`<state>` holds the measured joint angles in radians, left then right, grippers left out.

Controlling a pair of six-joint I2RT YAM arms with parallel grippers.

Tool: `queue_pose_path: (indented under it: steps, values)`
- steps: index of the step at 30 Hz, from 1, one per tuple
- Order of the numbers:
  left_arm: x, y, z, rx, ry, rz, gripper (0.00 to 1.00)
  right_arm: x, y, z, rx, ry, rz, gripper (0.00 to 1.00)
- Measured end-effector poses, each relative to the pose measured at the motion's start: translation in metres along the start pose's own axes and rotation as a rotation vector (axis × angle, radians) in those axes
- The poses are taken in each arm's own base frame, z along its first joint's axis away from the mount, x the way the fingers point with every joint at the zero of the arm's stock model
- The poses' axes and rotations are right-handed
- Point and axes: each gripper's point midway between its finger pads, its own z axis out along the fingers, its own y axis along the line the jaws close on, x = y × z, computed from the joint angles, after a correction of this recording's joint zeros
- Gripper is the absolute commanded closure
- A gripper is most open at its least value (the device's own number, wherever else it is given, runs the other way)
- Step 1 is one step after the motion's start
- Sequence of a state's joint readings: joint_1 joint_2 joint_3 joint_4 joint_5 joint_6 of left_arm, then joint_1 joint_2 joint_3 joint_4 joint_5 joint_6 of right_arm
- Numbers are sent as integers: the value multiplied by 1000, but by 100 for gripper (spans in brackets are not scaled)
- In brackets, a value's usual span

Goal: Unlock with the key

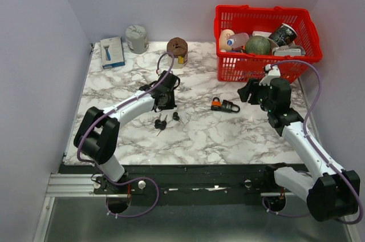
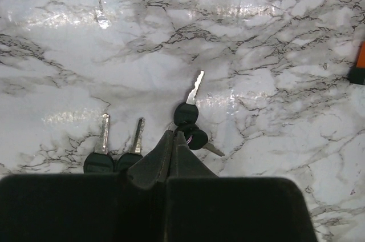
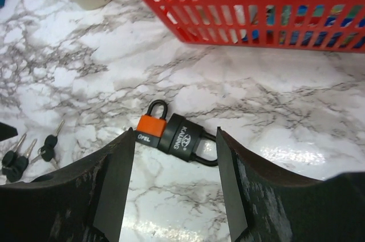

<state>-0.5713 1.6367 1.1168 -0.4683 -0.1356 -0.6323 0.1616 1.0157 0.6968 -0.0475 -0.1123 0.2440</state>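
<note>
Two pairs of black-headed keys lie on the marble table (image 1: 228, 133). One pair (image 2: 191, 122) sits right at the tips of my left gripper (image 2: 174, 134), which is shut. Its tips touch that pair's ring and head, and nothing is pinched. The other pair (image 2: 118, 148) lies just to the left. An orange padlock (image 3: 152, 126) and a black padlock (image 3: 183, 139) lie side by side mid-table. My right gripper (image 3: 175, 133) hovers open above and to the right of them.
A red basket (image 1: 265, 53) full of items stands at the back right, close behind the right arm. Along the back edge are a blue box (image 1: 112, 52), a grey can (image 1: 137, 39) and a brown roll (image 1: 177, 49).
</note>
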Motion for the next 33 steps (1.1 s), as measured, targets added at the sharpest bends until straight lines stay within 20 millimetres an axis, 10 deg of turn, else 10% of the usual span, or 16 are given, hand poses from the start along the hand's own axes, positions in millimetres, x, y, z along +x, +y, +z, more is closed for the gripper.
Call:
queue_pose_path:
  steps: [8, 33]
  values:
    - [14, -8, 13, 54, 54, 26, 52, 17, 16, 8, -42, 58, -3, 33]
    - [28, -6, 48, -5, 147, 85, 48, 16, 16, 8, -41, 54, -2, 33]
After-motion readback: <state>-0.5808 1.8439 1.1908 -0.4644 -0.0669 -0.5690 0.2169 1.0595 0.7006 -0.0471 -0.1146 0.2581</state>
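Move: The right-hand key bunch lies almost under the shut left fingers: about 2 cm back, 2 cm to the right and 6 cm below. The other key bunch is some 6 cm to the left of it and 2 cm nearer the base. Well to the right of the left hand are the orange padlock, about 17 cm off, and the black one, about 22 cm, both some 2 cm ahead. From the right hand, the right-hand bunch is roughly 27 cm left, 3 cm back and 18 cm down. Down about 5 cm onto the right-hand key bunch goes the left hand, easing nearly 2 cm to the right while its fingers spread from shut to about half open and tip slightly steeper. It drifts back a centimetre, then forward again, low over the table with the key heads between and just behind the tips. The half-open right hand slides 2 cm left, sinks a little towards the padlocks and stops. ##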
